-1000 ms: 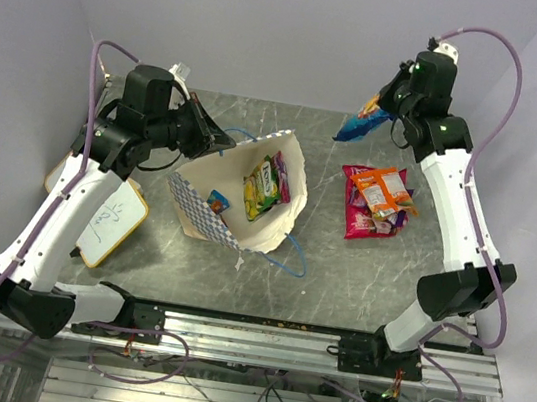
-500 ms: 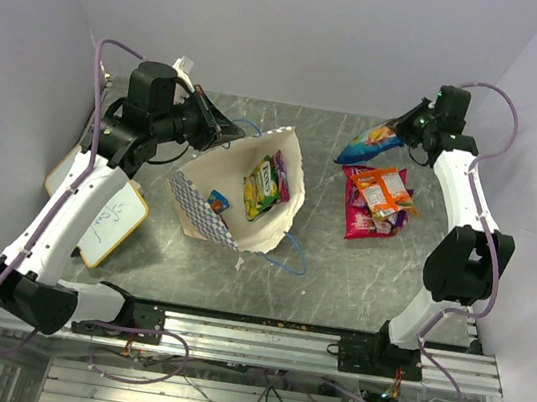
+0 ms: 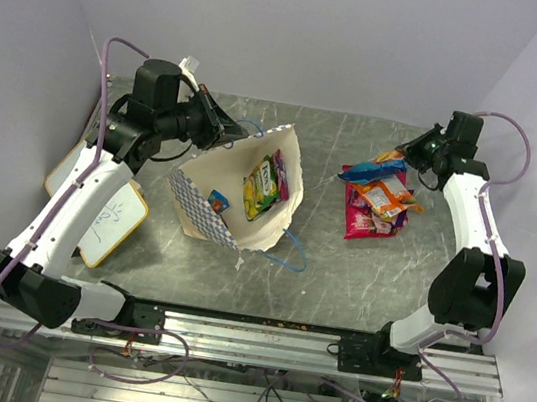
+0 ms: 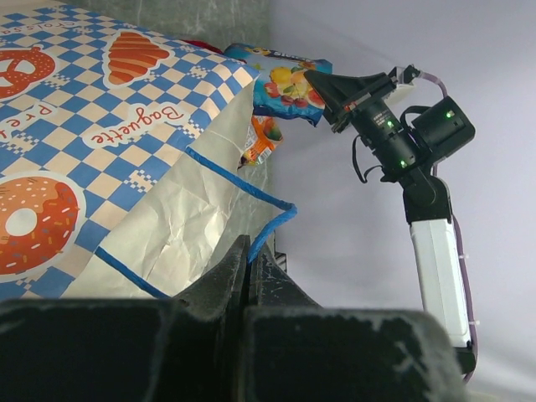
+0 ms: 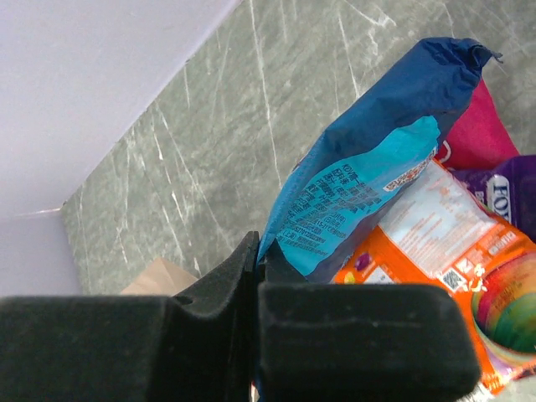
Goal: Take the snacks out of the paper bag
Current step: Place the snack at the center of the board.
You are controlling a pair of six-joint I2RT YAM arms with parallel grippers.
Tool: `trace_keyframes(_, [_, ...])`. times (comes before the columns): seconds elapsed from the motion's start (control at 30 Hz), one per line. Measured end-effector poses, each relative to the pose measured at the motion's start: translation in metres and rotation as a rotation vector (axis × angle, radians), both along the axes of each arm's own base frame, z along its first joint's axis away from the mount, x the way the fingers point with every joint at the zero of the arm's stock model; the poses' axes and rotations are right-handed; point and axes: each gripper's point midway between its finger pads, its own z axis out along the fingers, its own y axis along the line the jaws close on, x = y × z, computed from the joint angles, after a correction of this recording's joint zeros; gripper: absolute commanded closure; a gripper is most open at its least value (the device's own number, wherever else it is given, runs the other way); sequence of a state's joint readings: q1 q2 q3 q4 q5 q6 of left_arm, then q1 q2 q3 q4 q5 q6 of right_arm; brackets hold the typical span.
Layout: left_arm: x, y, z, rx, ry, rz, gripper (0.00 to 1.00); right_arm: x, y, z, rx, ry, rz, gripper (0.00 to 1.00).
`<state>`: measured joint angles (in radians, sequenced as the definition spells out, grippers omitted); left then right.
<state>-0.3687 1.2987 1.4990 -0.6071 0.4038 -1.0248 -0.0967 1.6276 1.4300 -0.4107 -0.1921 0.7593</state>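
The paper bag (image 3: 220, 176) stands upright with its mouth open upward at centre left, cream inside with a blue-and-white checkered band (image 4: 100, 92). My left gripper (image 3: 241, 136) is shut on the bag's blue cord handle (image 4: 270, 226) at the upper rim, holding the mouth up. Inside the bag lie a yellow-green snack (image 3: 263, 185) and a small blue-red one (image 3: 218, 200). My right gripper (image 3: 408, 154) is shut on the edge of a blue snack packet (image 5: 377, 167), which hangs low over a pile of snacks: an orange one (image 3: 383, 192), a magenta one (image 3: 358, 217) and a purple one (image 5: 515, 188).
A yellow-framed whiteboard (image 3: 109, 220) lies at the table's left edge beside the left arm. The bag's second blue handle (image 3: 288, 257) trails on the table in front of it. Walls close in left, back and right. A metal rail (image 3: 279, 336) runs along the near edge.
The right arm has swung right and down, carrying the blue packet from high at the back to just over the snack pile. The left gripper keeps its hold on the bag handle.
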Motion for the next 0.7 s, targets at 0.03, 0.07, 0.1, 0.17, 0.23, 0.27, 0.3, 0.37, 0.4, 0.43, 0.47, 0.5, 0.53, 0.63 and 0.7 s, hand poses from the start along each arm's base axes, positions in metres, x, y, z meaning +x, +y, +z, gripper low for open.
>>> trace_keyframes(0.03, [0.0, 0.0, 0.0, -0.001, 0.001, -0.004, 0.93, -0.004, 0.0, 0.003, -0.002, -0.002, -0.002, 1.0])
trace_keyframes(0.07, [-0.001, -0.001, 0.0, -0.003, 0.001, -0.008, 0.93, -0.008, -0.001, 0.005, -0.004, -0.003, -0.005, 1.0])
trace_keyframes(0.1, [-0.001, -0.002, 0.0, -0.005, 0.002, -0.012, 0.93, -0.013, -0.003, 0.008, -0.009, -0.006, -0.009, 1.0])
trace_keyframes(0.17, [-0.001, -0.003, 0.0, -0.008, 0.004, -0.021, 0.93, -0.022, -0.006, 0.012, -0.017, -0.014, -0.023, 1.0])
trace_keyframes(0.23, [0.001, -0.006, -0.003, -0.011, 0.012, -0.035, 0.93, -0.035, -0.008, 0.012, -0.022, -0.018, -0.036, 1.0])
trace_keyframes(0.27, [0.001, -0.008, -0.004, -0.013, 0.018, -0.041, 0.93, -0.041, -0.01, 0.01, -0.024, -0.017, -0.043, 1.0])
trace_keyframes(0.3, [0.002, -0.01, -0.008, -0.013, 0.028, -0.051, 0.93, -0.049, -0.011, 0.006, -0.03, -0.012, -0.051, 1.0])
trace_keyframes(0.37, [0.003, -0.012, -0.011, -0.014, 0.042, -0.063, 0.93, -0.058, -0.014, 0.0, -0.042, -0.003, -0.061, 1.0])
trace_keyframes(0.4, [0.003, -0.013, -0.013, -0.014, 0.047, -0.069, 0.93, -0.062, -0.015, -0.003, -0.049, 0.002, -0.066, 1.0])
trace_keyframes(0.43, [0.003, -0.014, -0.013, -0.014, 0.049, -0.075, 0.93, -0.066, -0.016, -0.007, -0.057, 0.009, -0.071, 1.0])
trace_keyframes(0.47, [0.002, -0.014, -0.013, -0.016, 0.049, -0.081, 0.93, -0.07, -0.018, -0.01, -0.068, 0.017, -0.072, 1.0])
trace_keyframes(0.5, [0.001, -0.015, -0.013, -0.018, 0.049, -0.087, 0.93, -0.072, -0.019, -0.014, -0.078, 0.024, -0.072, 1.0])
trace_keyframes(0.53, [0.0, -0.015, -0.011, -0.02, 0.045, -0.093, 0.93, -0.074, -0.021, -0.018, -0.089, 0.032, -0.074, 1.0])
trace_keyframes(0.63, [-0.001, -0.016, -0.005, -0.024, 0.031, -0.106, 0.93, -0.081, -0.025, -0.035, -0.124, 0.07, -0.074, 1.0])
trace_keyframes(0.7, [-0.003, -0.016, -0.001, -0.025, 0.02, -0.114, 0.93, -0.089, -0.027, -0.053, -0.142, 0.112, -0.072, 1.0])
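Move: The right hand still grips an edge of the blue Slendy snack bag; the snack pile it is being laid on has its middle about 8 cm back, hardly 1 cm left, and some 14 cm below. The paper bag stands roughly 36 cm to the hand's left and 9 cm back, around 8 cm lower. From the left hand, the pile is about 37 cm right, 9 cm ahead and 30 cm down. Back towards its base by about 9 cm, the right hand draws the pinched edge of the blue bag over the pile, lifting slightly at first, then sinking to some 5 cm below its start while tilting about 10 degrees. Its fingers stay shut. The left hand keeps its pinch on the paper bag's blue handle, easing 1.5 cm right and turning slightly clockwise. ##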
